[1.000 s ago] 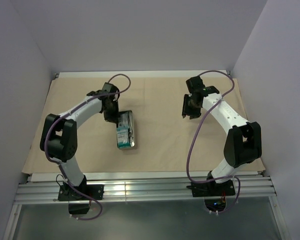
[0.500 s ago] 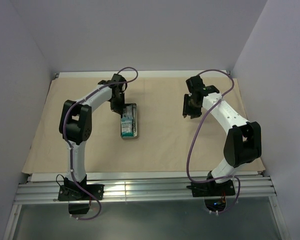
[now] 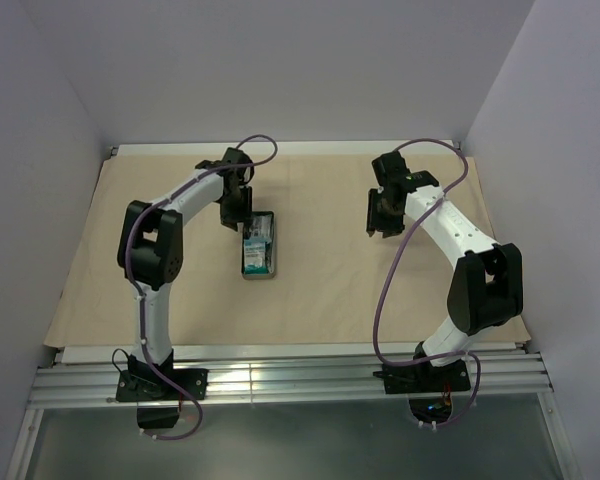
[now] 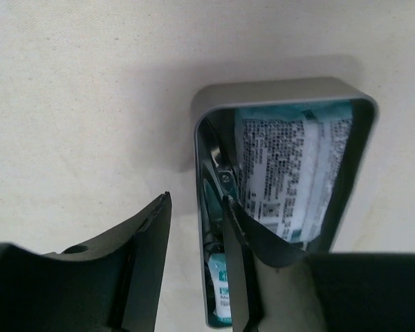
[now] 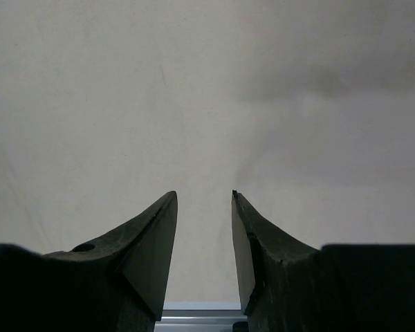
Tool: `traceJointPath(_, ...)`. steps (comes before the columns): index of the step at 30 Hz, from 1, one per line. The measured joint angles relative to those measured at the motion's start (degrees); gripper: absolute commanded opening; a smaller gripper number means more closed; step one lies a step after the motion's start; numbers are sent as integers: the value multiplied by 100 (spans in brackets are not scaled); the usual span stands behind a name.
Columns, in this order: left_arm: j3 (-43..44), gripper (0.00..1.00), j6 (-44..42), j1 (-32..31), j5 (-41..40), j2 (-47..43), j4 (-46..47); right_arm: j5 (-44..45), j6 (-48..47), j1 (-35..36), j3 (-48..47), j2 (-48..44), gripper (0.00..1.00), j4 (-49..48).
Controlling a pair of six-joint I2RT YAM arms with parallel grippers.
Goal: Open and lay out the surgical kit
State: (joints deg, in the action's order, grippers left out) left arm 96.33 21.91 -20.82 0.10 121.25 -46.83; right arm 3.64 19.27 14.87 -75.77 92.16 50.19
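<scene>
The tan wrap (image 3: 320, 285) lies spread flat over the table. On it rests the small grey metal tray (image 3: 271, 244), left of centre. Teal-and-white packets (image 4: 290, 166) lie in it, with silver instruments (image 4: 221, 169) tucked along its left wall. My left gripper (image 3: 238, 216) is at the tray's far end and is open (image 4: 197, 197). One of its fingers is outside the tray's left wall and the other inside, and neither presses on the wall. My right gripper (image 3: 377, 222) hovers over bare wrap (image 5: 194, 90), open (image 5: 204, 195) and empty.
Grey walls close in the table on the left, back and right. A metal rail (image 3: 280, 375) carrying both arm bases runs along the near edge. The wrap's near edge and the rail show at the bottom of the right wrist view.
My left arm swung the tray a little back and to the right, then its jaws opened and let go of the tray wall. The right arm has stayed still.
</scene>
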Motion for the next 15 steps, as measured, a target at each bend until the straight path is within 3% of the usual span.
traceJointPath(7, -109, 43, 151, 0, -4, -568, -59, -234, 52, 131, -271, 11, 45, 85)
traceJointPath(15, -824, 44, 520, -94, 619, -1537, 166, -509, 188, 387, -570, 164, 45, 61)
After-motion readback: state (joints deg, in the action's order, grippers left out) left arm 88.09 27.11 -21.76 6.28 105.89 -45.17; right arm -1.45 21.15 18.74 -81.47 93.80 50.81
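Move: The open kit tray, its left wall still between the left gripper's parted fingers, has its middle about 4 cm back, 4 cm right and 2 cm below that hand. Inside it the barcoded packet lies some 1 cm back and 4 cm right, the small white packet roughly 9 cm back and 3 cm right, both about as low. From the right gripper the tray's middle is about 25 cm left, 4 cm ahead and 10 cm below. Lift the left gripper, fingers already open, about 7 cm straight off the tray's left wall, then ease it back roughly 3 cm and a little right over the tray, rolling some 10 degrees so the hand's left side dips. Meanwhile bring the empty right gripper left towards the tray and slightly up, still open. ##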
